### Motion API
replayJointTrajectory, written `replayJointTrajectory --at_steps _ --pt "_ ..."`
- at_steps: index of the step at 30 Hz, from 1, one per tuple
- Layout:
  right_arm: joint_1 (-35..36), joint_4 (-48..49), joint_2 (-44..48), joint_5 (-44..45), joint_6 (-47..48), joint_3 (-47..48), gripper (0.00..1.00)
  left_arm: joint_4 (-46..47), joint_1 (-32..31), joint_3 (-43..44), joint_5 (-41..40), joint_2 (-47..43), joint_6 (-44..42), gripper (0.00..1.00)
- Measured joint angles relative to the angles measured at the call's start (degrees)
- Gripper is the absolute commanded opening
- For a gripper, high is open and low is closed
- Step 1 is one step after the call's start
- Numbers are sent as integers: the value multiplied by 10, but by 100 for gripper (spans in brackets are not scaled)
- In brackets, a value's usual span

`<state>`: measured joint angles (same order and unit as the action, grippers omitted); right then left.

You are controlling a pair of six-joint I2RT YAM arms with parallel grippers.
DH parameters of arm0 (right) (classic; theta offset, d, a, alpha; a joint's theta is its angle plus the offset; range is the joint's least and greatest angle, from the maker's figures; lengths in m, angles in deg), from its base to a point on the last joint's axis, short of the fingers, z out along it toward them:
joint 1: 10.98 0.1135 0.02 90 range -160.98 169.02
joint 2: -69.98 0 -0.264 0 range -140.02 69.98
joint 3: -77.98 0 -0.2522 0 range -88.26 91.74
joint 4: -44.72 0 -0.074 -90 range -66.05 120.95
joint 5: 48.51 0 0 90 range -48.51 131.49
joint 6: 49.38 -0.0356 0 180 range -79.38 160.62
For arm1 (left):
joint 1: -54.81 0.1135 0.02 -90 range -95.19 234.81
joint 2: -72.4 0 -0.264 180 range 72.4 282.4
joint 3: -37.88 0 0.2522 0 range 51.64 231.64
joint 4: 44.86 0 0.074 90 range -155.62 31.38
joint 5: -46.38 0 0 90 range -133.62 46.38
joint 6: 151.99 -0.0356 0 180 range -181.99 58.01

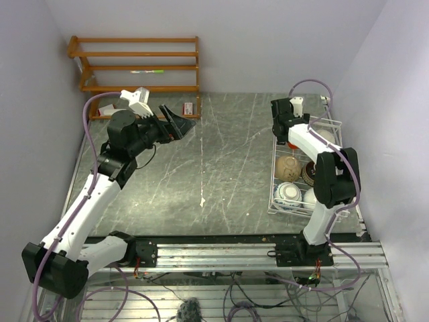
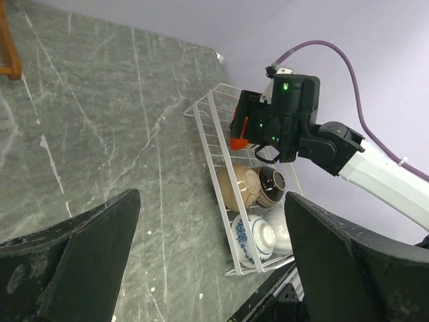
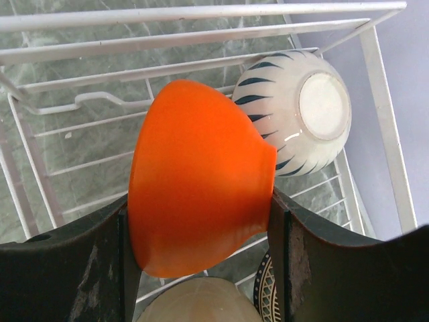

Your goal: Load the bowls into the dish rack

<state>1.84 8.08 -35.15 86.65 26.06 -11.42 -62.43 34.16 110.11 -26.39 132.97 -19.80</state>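
Observation:
My right gripper (image 3: 200, 204) is shut on the bright orange bowl (image 3: 201, 181), held on its side just above the floor of the white wire dish rack (image 3: 201, 13). Beside it in the rack lies a white bowl with dark blue stripes (image 3: 295, 111). Below it sit a tan bowl (image 3: 201, 302) and a dark patterned bowl (image 3: 265, 295). From above, the rack (image 1: 273, 201) also holds a blue-and-white bowl (image 1: 288, 193) and a plain white bowl (image 1: 310, 198). My left gripper (image 1: 175, 124) hangs open and empty over the table's far left, its fingers (image 2: 80, 261) spread wide.
A brown wooden shelf unit (image 1: 137, 64) stands against the back wall at the left, with a small red-and-white item (image 1: 189, 107) on the table near its foot. Purple walls close in on both sides. An aluminium rail (image 1: 234, 251) runs along the near edge.

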Motion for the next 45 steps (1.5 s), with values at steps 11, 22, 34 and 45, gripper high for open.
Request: replayJointTrajectory --at_steps 11,22,34,45 --pt "0 1 -26 25 9 20 28 -34 0 12 -16 -17 -19 99" --pt "-1 17 -43 38 18 28 72 -68 0 17 -37 -41 -38 99" --pt "-13 13 -44 0 15 21 98 -79 0 19 -46 -46 -43 99" --pt "-15 4 -16 -49 16 21 100 -87 0 22 -55 -55 -47 99"
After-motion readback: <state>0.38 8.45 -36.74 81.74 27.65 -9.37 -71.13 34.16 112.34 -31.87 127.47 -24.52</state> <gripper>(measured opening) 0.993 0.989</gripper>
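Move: The right gripper still holds the orange bowl, whose rack space lies roughly 2 cm ahead, 1 cm right and 4 cm below the hand. The tan bowl is some 6 cm back and 1 cm left, and the black-patterned bowl about 7 cm back and 9 cm right. The striped white bowl is about 7 cm ahead and 13 cm right, all near that lower level. From the left gripper the space lies about 13 cm ahead, 47 cm right and 26 cm below. Ease the right gripper about 1.5 cm forward and slightly down to set the orange bowl just beyond the tan one. Then spread the fingers wide while sinking another 1 cm or so, let go of the bowl, and start lifting. Draw the empty, open left gripper about 3 cm left and back, away from the rack, rising slightly. ##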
